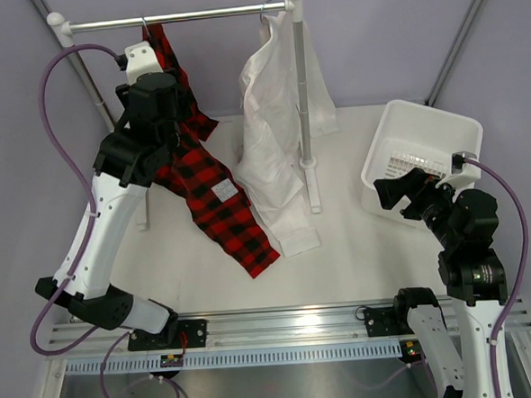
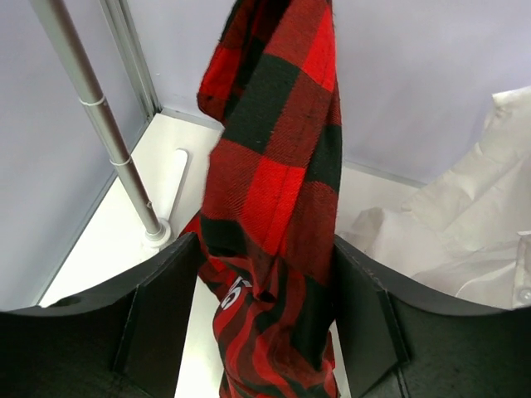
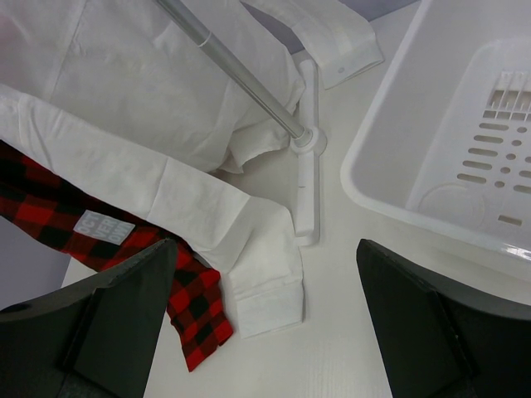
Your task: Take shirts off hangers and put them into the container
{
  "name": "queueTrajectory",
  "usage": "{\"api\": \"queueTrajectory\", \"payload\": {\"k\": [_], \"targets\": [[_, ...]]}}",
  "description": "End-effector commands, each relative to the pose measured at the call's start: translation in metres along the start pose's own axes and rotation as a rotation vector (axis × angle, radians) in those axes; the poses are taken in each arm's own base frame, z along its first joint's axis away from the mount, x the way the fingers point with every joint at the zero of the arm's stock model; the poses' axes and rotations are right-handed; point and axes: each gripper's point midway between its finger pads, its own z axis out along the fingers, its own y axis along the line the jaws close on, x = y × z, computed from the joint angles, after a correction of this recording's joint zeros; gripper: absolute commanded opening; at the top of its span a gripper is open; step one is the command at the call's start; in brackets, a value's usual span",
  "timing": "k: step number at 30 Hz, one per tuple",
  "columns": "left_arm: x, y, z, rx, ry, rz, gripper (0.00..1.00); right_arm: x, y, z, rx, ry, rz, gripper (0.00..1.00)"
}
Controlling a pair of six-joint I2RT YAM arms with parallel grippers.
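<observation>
The red-and-black plaid shirt point(image 1: 211, 189) hangs from the rail's left end, and its lower part trails across the table. My left gripper point(image 1: 162, 101) is high up at the shirt. In the left wrist view the plaid cloth point(image 2: 274, 182) runs between the open fingers of that gripper point(image 2: 265, 240), against the right finger with a gap at the left one. The white shirt point(image 1: 271, 144) hangs at the rail's right end, its sleeve on the table. Both hangers are inside the shirts, with only their hooks showing. My right gripper point(image 1: 407, 183) stands open and holds nothing, beside the white container point(image 1: 423, 122).
The silver rail point(image 1: 178, 17) spans two white-knobbed posts; the right post point(image 1: 304, 88) stands on a white foot point(image 1: 313, 187) between the white shirt and the container. In the right wrist view the container rim point(image 3: 373, 191) lies right of that foot point(image 3: 305, 166). Grey walls close off the back.
</observation>
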Motion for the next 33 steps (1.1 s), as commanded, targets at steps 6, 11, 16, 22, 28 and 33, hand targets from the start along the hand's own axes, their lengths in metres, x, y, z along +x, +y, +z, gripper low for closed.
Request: {"api": "queueTrajectory", "payload": {"k": [6,11,16,22,28,33], "targets": [[-0.007,-0.007,0.011,-0.020,-0.026,-0.013,0.32,-0.014,0.015,-0.005,-0.062,-0.035,-0.033,0.99],[-0.004,0.003,0.004,-0.020,-0.068,-0.042,0.00,-0.009,0.013,-0.001,-0.064,-0.019,-0.026,1.00],[0.002,0.024,-0.006,0.039,-0.111,-0.079,0.00,-0.006,0.017,-0.002,-0.087,-0.013,-0.027,0.99],[-0.012,0.046,-0.021,0.202,-0.229,-0.101,0.00,0.000,0.015,0.002,-0.098,-0.003,-0.026,1.00],[-0.040,0.041,-0.017,0.252,-0.295,-0.057,0.00,0.004,0.016,0.003,-0.114,0.015,-0.028,0.99],[-0.059,0.017,-0.016,0.363,-0.344,-0.053,0.00,0.004,0.017,0.002,-0.118,0.010,-0.041,0.99]]}}
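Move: The red shirt's bunched upper part already runs between the left hand's open fingers, about 1 cm ahead at finger height; the hanger rod crosses some 8 cm farther out and 16 cm above the hand. The white shirt hangs about 17 cm to the right and 5 cm ahead, and the rack's left post stands roughly 14 cm to the left and 6 cm ahead. From the right hand, the red shirt's upper part lies about 42 cm left, 15 cm ahead and 12 cm higher. The red shirt's bunched cloth is pinched as the left fingers close nearly shut, the hand easing slightly forward and down. Still gripping, the left hand then pulls back and to the left about 5 cm and 6 cm, away from the white shirt, before easing forward, right and slightly up again, its fingers tipping up and turning clockwise some 10 degrees. ##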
